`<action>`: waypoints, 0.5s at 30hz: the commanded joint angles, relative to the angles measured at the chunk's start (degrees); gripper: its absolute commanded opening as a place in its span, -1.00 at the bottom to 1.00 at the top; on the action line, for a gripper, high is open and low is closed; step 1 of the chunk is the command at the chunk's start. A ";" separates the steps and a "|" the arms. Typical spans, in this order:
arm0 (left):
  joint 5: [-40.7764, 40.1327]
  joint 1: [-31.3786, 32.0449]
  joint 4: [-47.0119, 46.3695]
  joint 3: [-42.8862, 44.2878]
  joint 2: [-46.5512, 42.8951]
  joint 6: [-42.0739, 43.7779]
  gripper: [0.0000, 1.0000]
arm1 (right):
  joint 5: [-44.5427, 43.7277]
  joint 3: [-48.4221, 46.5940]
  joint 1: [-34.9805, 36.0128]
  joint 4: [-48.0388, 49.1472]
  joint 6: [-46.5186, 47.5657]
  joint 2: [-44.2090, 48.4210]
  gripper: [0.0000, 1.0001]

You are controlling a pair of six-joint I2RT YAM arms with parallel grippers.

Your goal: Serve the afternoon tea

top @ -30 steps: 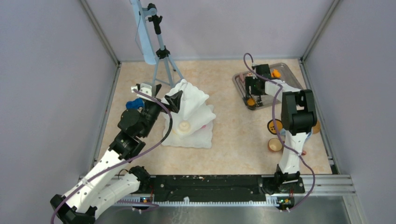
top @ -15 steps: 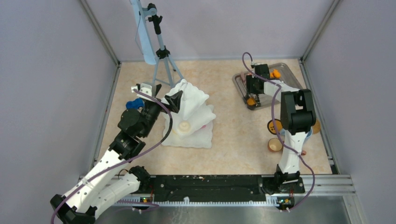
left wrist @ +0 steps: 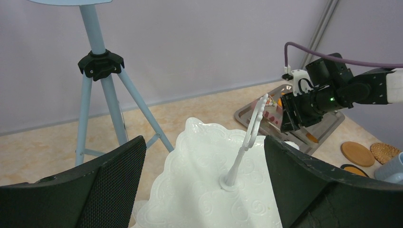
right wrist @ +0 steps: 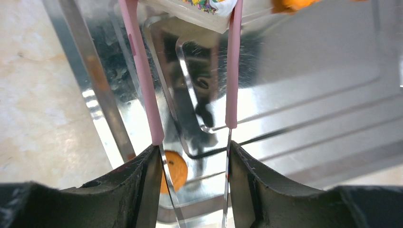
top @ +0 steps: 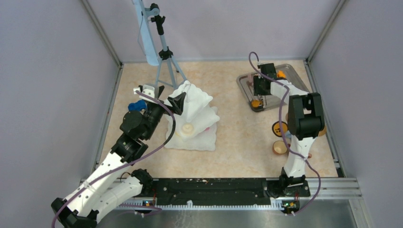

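My right gripper (right wrist: pixel 195 156) is shut on the pink tongs (right wrist: pixel 142 71) over the steel tray (right wrist: pixel 309 71). The tongs' two arms flank a sprinkled cake slice (right wrist: pixel 195 12) at the top edge and seem to touch it. An orange pastry (right wrist: pixel 177 171) lies under my left finger, and another orange pastry (right wrist: pixel 290 4) lies beyond. From above, the right gripper (top: pixel 260 88) hangs over the tray (top: pixel 294 71). My left gripper (left wrist: pixel 204 175) stands open above the edge of the white tiered stand (left wrist: pixel 209 161), touching nothing. A cream pastry (top: pixel 188 128) sits on the stand (top: pixel 192 121).
A light-blue tripod (top: pixel 164 52) stands behind the stand. A blue toy car (top: pixel 138 105) lies by the left arm. A tan mug (top: pixel 280 147) and a round coaster (top: pixel 279 128) sit beside the right arm, with another coaster (left wrist: pixel 357 153) and a blue mug (left wrist: pixel 392 166) near them.
The right gripper has closed in on the tongs, bringing their arms together, and shifted slightly toward the tray's back. The left arm has not moved.
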State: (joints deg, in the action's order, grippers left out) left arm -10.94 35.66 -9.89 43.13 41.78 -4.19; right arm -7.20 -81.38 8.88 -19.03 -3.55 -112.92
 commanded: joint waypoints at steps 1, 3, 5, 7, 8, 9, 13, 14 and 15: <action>0.69 -0.30 -2.06 0.83 -0.65 -0.19 0.97 | -3.24 0.40 0.32 -3.04 -1.53 11.05 -0.19; 0.80 -0.30 -2.06 0.86 -0.94 -0.32 0.97 | -3.44 3.59 0.33 -4.35 -2.92 14.75 -0.22; 0.75 -0.29 -2.04 0.83 -1.29 -0.31 0.97 | -2.19 7.72 0.40 -6.24 -5.53 19.23 -0.26; 0.68 -0.27 -1.98 0.83 -1.48 -0.31 0.97 | 1.54 13.56 0.84 -7.42 -8.89 24.71 -0.29; 0.66 -0.32 -1.98 0.88 -1.64 -0.32 0.97 | 4.18 17.22 1.49 -7.57 -10.70 27.86 -0.29; 0.62 -0.33 -1.98 0.82 -1.75 -0.34 0.97 | 5.24 20.57 2.38 -8.06 -12.09 31.43 -0.29; 0.65 -0.25 -1.97 0.88 -1.98 -0.45 0.97 | 5.74 29.97 8.31 -14.67 -15.68 43.62 -0.33; 0.63 -0.28 -1.97 0.87 -2.04 -0.45 0.98 | 5.83 31.73 10.30 -16.37 -16.60 46.55 -0.33; 0.63 -0.30 -1.97 0.82 -2.02 -0.43 0.98 | 5.46 33.09 12.99 -18.02 -18.13 49.15 -0.33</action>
State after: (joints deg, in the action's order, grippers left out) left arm -10.92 35.66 -9.89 43.13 40.40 -4.36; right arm -3.84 -52.71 15.03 -30.15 -15.38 -73.56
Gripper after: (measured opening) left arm 0.987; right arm 0.470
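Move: The cake stand that the decorated cake is bound for has its middle about 32 cm left of the right hand and 17 cm back, a few centimetres higher. In the tray, the round orange biscuit lies some 4 cm back and 7 cm below, the orange pastries about 10 cm ahead and 11 cm right; the smiley coaster is roughly 17 cm back, 11 cm right. From the left hand, the stand's middle lies some 5 cm ahead, 6 cm right, 24 cm below. The decorated cake, already pinched between the pink tong tips, is carried up and then quickly back towards the robot as the right hand keeps squeezing the tongs. The hand rises about 8 cm, sweeps back some 17 cm over the tray's near rim, sinks a little and starts to swing left towards the cake stand, its left side rolling up about 10 degrees. ##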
